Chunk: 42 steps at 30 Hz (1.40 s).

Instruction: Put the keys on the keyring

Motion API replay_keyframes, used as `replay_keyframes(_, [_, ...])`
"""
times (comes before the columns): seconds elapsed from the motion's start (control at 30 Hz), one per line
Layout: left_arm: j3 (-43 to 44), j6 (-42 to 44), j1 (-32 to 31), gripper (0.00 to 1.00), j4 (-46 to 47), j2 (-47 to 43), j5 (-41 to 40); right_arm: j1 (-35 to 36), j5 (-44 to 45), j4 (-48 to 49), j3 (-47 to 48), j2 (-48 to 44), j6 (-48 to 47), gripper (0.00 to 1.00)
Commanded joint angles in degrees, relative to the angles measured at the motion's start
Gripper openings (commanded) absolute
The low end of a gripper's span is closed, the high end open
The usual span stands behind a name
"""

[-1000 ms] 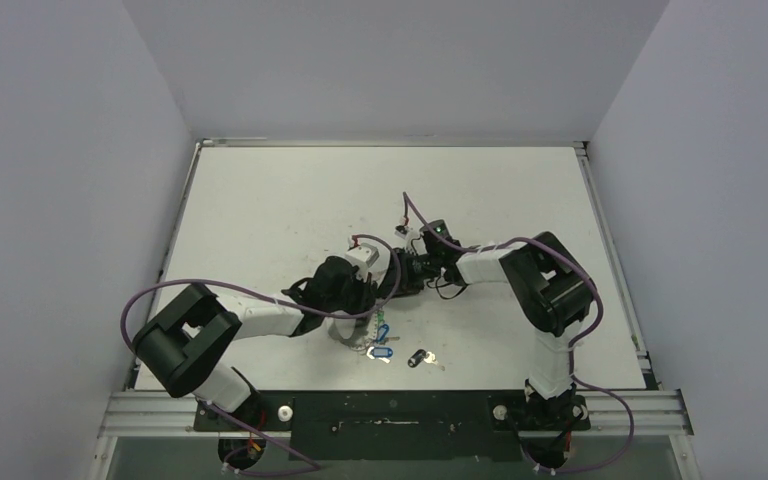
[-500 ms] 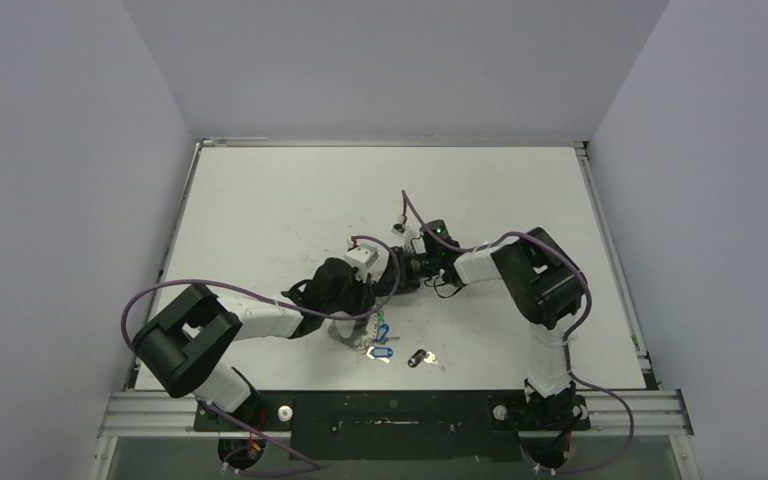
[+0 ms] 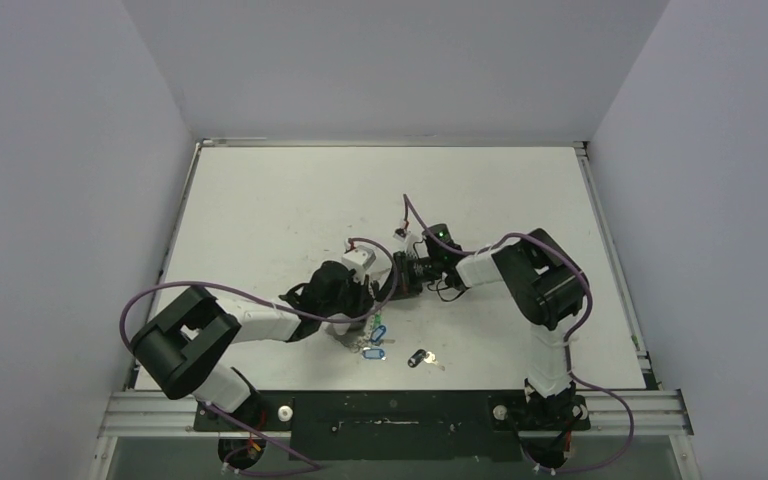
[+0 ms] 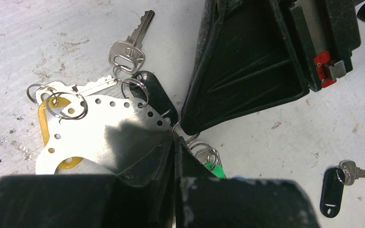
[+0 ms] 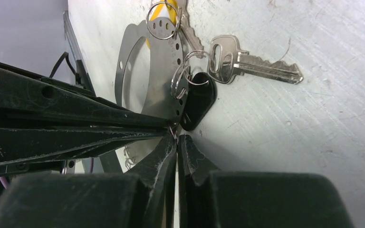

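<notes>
The keyring [image 4: 107, 130] is a flat silvery crescent plate with a row of holes, also seen as the keyring [image 5: 152, 71]. My left gripper [image 4: 175, 141] is shut on its edge. A yellow-tagged key [image 4: 52, 111], a black tag [image 4: 154, 92] and a bare silver key [image 4: 128, 47] hang from it by small rings. My right gripper [image 5: 176, 138] is shut, its tips touching a small wire ring [image 5: 172, 132] at the plate's edge; whether it pinches that ring I cannot tell. Both grippers meet tip to tip: left gripper [image 3: 370, 302], right gripper [image 3: 392, 282]. A green tag [image 4: 213, 167] lies under my left fingers.
Loose blue-tagged keys [image 3: 375, 343] lie on the white table [image 3: 260, 200] just in front of the grippers. A black-tagged key [image 3: 419, 357], also the black-tagged key [image 4: 335, 184], lies to their right. Purple cables loop round both arms. The metal rail [image 3: 390, 408] runs along the near edge.
My right gripper has shut from partly open and shifted slightly toward the near edge of the table. The left arm has stayed about in place with the plate.
</notes>
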Motion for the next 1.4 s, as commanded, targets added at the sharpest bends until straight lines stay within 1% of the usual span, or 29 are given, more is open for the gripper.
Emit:
replay_keyframes(0.0, [-2.9, -0.5, 0.1, 0.04, 2.2, -3.9, -0.5, 0.9, 0.2, -10.2, 3.8, -5.6, -7.2, 0.0])
replay_keyframes(0.1, [-5.7, -0.5, 0.2, 0.21, 6.3, -9.9, -0.2, 1.8, 3.3, -24.4, 8.3, -9.4, -16.4, 0.0])
replay_keyframes(0.2, [-10.8, 1.8, 0.4, 0.32, 12.4, -17.3, 0.4, 3.2, 7.0, -34.7, 12.5, -12.9, -23.6, 0.0])
replay_keyframes(0.3, [-15.4, 5.6, 0.7, 0.41, 17.2, -25.2, 0.8, 4.8, 11.3, -39.7, 15.2, -16.6, -28.0, 0.0])
replay_keyframes(0.4, [-17.8, 9.2, 1.0, 0.52, 16.4, -33.8, 0.1, 6.5, 14.0, -41.6, 16.1, -19.7, -31.7, 0.0])
replay_keyframes(0.53, [-18.6, 14.3, 1.2, 0.57, 9.9, -43.6, 0.7, 9.0, 15.7, -43.9, 17.1, -22.3, -39.4, 0.0])
replay_keyframes(0.6, [-18.8, 16.3, 1.3, 0.57, 7.5, -47.2, 1.6, 10.0, 13.1, -44.7, 16.9, -23.2, -44.6, 0.0])
replay_keyframes(0.7, [-19.5, 18.4, 1.4, 0.57, 6.4, -50.7, 3.8, 11.3, 13.0, -44.6, 15.9, -24.7, -49.7, 0.0])
replay_keyframes(0.83, [-20.2, 20.8, 1.4, 0.56, 7.2, -51.8, 8.1, 12.0, 11.0, -41.6, 12.8, -28.1, -54.0, 0.0])
replay_keyframes(0.97, [-19.6, 21.7, 1.5, 0.55, 7.8, -48.9, 10.9, 11.8, 8.6, -35.2, 8.1, -32.0, -54.8, 0.0])
replay_keyframes(1.1, [-18.2, 22.4, 1.8, 0.54, 8.7, -44.1, 14.6, 11.1, 7.4, -26.9, 3.3, -34.7, -51.8, 0.0])
replay_keyframes(1.23, [-17.5, 21.8, 2.6, 0.53, 13.3, -38.9, 18.5, 9.3, 4.0, -19.9, 1.2, -35.5, -47.1, 0.0])
replay_keyframes(1.37, [-16.6, 21.2, 3.2, 0.55, 17.5, -35.6, 21.8, 8.7, 1.8, -18.0, 1.8, -36.0, -46.4, 0.0])
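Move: My shut left fingers and shut right fingers meet at one small ring on the edge of the keyring plate; from either hand the plate's middle lies about 6 cm left and 4 back, 1 cm lower. Counted from either hand, the green tag is roughly 5 cm back and 1 left, the blue-tag key about 11 back and 1 left, and the separate black-tag key some 11 back and 8 right. My right hand keeps its pinch on the small ring and lifts it about 12 cm, drawing it back some 6 cm and rolling around 50 degrees, while my left fingers open a bit past half and let go. My left hand climbs steeply, back and to the left, tilting up until its fingers point nearly level, then sinks partway with a turn to the right and stays open, facing the raised plate. ##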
